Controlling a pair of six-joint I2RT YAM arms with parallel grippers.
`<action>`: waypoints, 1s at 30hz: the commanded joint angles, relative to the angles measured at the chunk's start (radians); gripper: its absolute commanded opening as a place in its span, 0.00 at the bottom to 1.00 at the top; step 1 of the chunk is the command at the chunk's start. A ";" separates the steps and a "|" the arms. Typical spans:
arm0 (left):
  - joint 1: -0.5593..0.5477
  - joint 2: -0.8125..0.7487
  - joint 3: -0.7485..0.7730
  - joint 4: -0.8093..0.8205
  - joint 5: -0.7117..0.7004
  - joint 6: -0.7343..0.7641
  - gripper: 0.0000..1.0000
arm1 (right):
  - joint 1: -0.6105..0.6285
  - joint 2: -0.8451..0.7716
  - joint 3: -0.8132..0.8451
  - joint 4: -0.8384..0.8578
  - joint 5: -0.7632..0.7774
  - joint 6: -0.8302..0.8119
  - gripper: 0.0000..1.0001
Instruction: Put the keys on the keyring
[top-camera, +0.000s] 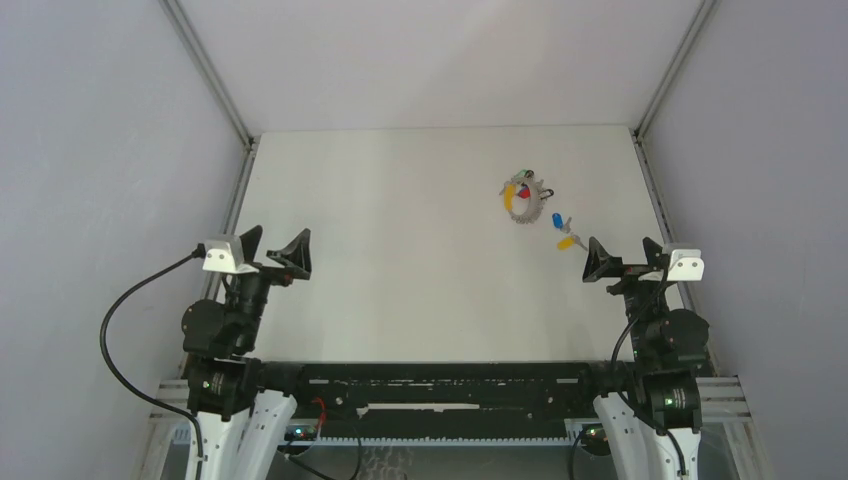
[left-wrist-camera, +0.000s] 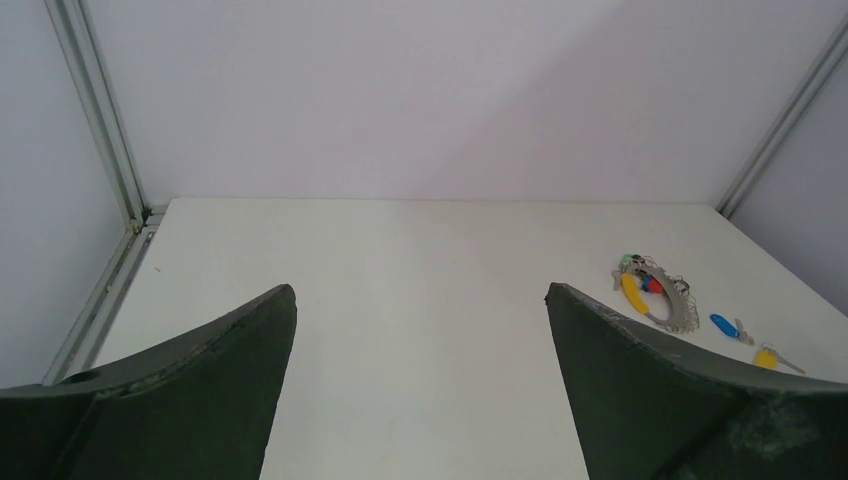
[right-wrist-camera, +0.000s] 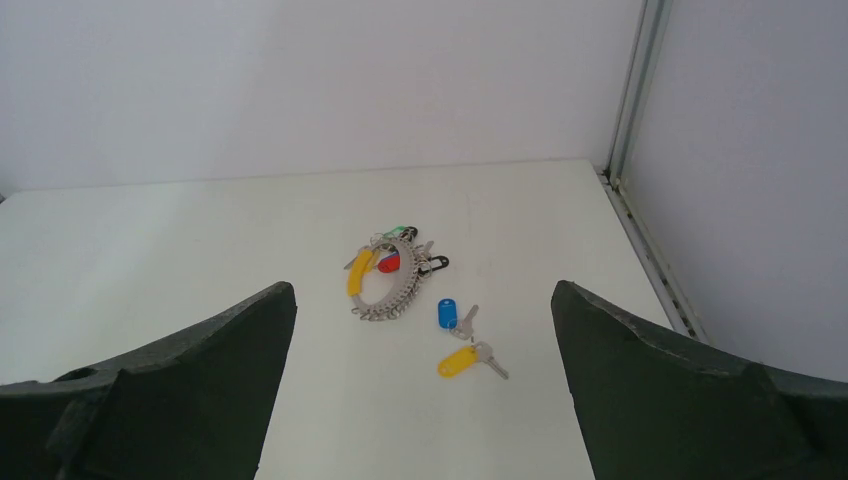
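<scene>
The keyring (top-camera: 523, 200) (right-wrist-camera: 388, 280) (left-wrist-camera: 655, 298) lies on the white table at the right back, a curled silver chain with yellow, red and green tags. Just in front of it lie two loose keys, one with a blue tag (top-camera: 558, 221) (right-wrist-camera: 447, 313) (left-wrist-camera: 723, 325), one with a yellow tag (top-camera: 566, 241) (right-wrist-camera: 458, 362) (left-wrist-camera: 766, 357). My right gripper (top-camera: 624, 257) (right-wrist-camera: 424, 300) hovers open just near of them, nothing between its fingers. My left gripper (top-camera: 273, 244) (left-wrist-camera: 420, 300) is open and empty at the table's left side.
White walls with metal corner rails (top-camera: 652, 200) (top-camera: 237, 195) enclose the table on the left, back and right. A black rail (top-camera: 450, 385) runs between the arm bases at the near edge.
</scene>
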 joint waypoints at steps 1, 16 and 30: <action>0.009 -0.005 -0.006 0.045 0.027 0.002 1.00 | -0.005 0.006 0.019 0.025 -0.004 -0.003 1.00; 0.006 -0.035 -0.007 0.028 0.013 0.011 1.00 | -0.004 0.041 0.040 0.007 -0.040 0.030 1.00; -0.028 -0.055 -0.030 0.026 0.017 0.014 1.00 | -0.009 0.511 0.077 0.146 -0.310 0.206 1.00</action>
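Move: From the right hand the keyring lies on the table about 28 cm ahead, 6 cm to the left and 30 cm below. The blue-tagged key lies some 22 cm ahead and 3 cm to the right of that hand, the yellow-tagged key about 16 cm ahead and 5 cm to the right, both at table height. From the left hand the keyring is roughly 28 cm ahead, 43 cm to the right and 34 cm below. Start the right gripper from rest on its reach towards the keyring: about 5 cm forward and as much to the left, sinking roughly 4 cm and gathering speed. Tip the fingers some 15 degrees down and swing them counter-clockwise nearly as far, keeping them wide open and touching nothing. ##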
